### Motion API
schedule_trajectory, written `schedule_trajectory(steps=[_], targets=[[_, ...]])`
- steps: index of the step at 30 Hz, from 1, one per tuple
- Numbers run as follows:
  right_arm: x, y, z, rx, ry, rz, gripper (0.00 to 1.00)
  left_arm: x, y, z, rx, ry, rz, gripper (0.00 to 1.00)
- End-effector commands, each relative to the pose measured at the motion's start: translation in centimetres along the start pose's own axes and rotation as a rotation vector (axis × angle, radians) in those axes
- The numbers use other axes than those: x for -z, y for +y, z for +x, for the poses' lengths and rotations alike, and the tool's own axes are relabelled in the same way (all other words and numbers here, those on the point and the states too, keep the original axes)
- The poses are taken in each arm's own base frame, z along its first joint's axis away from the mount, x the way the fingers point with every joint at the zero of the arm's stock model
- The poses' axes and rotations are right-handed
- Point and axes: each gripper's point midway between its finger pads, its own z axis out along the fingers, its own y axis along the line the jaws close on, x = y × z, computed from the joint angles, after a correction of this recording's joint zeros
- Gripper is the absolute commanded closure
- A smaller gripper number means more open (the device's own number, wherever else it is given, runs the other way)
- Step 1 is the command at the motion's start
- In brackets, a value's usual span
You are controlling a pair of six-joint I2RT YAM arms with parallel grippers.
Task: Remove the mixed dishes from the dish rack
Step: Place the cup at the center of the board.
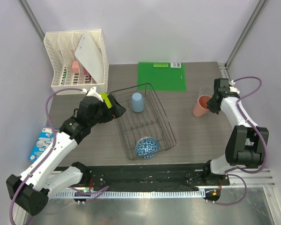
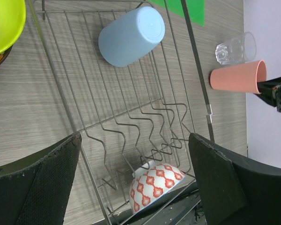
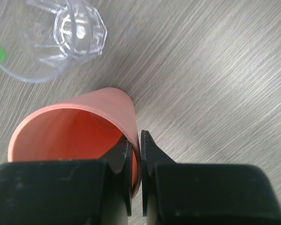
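Observation:
The dark wire dish rack [image 1: 164, 123] lies mid-table. Inside it, a light blue cup [image 1: 137, 102] [image 2: 131, 35] stands upside down at the far end, and a patterned bowl [image 1: 147, 147] [image 2: 154, 185] leans on its rim at the near end. My left gripper [image 1: 117, 108] [image 2: 135, 140] hangs open over the rack's left side with nothing between its fingers. A yellow-green plate [image 2: 4, 23] lies just outside that side. On the right, my right gripper [image 1: 213, 101] [image 3: 135, 136] is shut on the rim wall of the upright salmon-pink cup [image 1: 201, 106] [image 3: 75, 131]. A clear glass tumbler [image 3: 77, 33] [image 2: 235, 48] stands beside the cup.
A white lattice organizer [image 1: 77, 58] holding a white flat sheet [image 1: 91, 56] stands at the back left. A green mat [image 1: 161, 76] lies behind the rack. A blue printed packet [image 1: 41, 143] sits at the table's left edge.

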Motion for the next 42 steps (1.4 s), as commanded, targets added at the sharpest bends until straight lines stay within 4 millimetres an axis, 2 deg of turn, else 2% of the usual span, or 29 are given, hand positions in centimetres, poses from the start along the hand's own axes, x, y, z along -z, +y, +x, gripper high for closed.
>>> schedule_trajectory(steps=[1, 3, 4, 10, 15, 19, 23, 25, 26, 29, 32, 37, 42], targets=[[1.3, -0.4, -2.7, 0.068, -0.033, 0.070, 0.99, 0.5, -0.3, 0.1, 0.001, 0.010, 0.002, 0.06], [2.2, -0.5, -3.4, 0.096, -0.044, 0.080, 0.99, 0.5, -0.1, 0.1, -0.004, 0.011, -0.004, 0.07], [2.9, -0.2, -4.4, 0.104, -0.068, 0.078, 0.99, 0.5, 0.0, 0.2, -0.006, 0.014, -0.007, 0.07], [3.7, -0.6, -4.5, 0.161, -0.025, 0.112, 0.99, 0.1, -0.2, 0.4, 0.008, 0.032, -0.004, 0.07], [2.0, -0.7, -3.0, 0.159, 0.017, 0.112, 0.99, 0.3, -0.4, 0.9, 0.008, 0.052, 0.010, 0.08], [-0.2, -0.8, -1.1, 0.143, 0.053, 0.097, 0.99, 0.4, -0.1, 1.0, 0.011, 0.046, 0.006, 0.08], [-1.3, -0.8, 0.1, 0.137, 0.079, 0.078, 0.99, 0.3, 0.2, 1.4, 0.014, 0.052, -0.003, 0.08], [-1.4, -0.6, 0.3, 0.137, 0.080, 0.064, 0.93, 0.3, 0.3, 1.4, 0.015, 0.055, -0.007, 0.08], [-1.2, -0.5, 0.1, 0.137, 0.071, 0.053, 0.83, 0.3, 0.6, 1.0, 0.013, 0.032, -0.030, 0.08], [-0.1, -0.1, -0.5, 0.133, 0.043, 0.017, 0.64, 0.3, 0.7, 0.7, 0.002, 0.021, -0.037, 0.07], [1.6, 0.6, -1.3, 0.121, 0.008, -0.038, 0.54, 0.5, 0.8, 0.4, -0.012, 0.010, -0.047, 0.06], [4.7, 1.3, -2.5, 0.106, -0.045, -0.085, 0.43, 0.5, 0.7, -0.5, -0.020, -0.024, -0.056, 0.05], [8.5, 2.5, -4.3, 0.076, -0.106, -0.172, 0.39, 0.3, 0.7, -0.7, -0.030, -0.015, -0.072, 0.04]])
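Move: The pink cup is already held, pinched by its right wall at the rim, and its middle lies about 4 cm to the right hand's left and 5 cm below. Its standing spot is on the table, about 3 cm left and 10 cm down. The clear glass stands roughly 9 cm farther out than the hand, 1 cm left and 5 cm below. From the left hand, the cup is some 46 cm right, 8 cm ahead and 16 cm lower. Keeping its pinch on the pink cup's rim, the right hand lifts about 5 cm while easing some 2 cm right, then comes back down beside the near side of the clear glass to a touch below its starting height, tipping slightly, to stand the cup on the table. Only then do the fingers open to a bit over half, letting go of the rim, and the hand withdraws straight up about 5 cm with them open. ##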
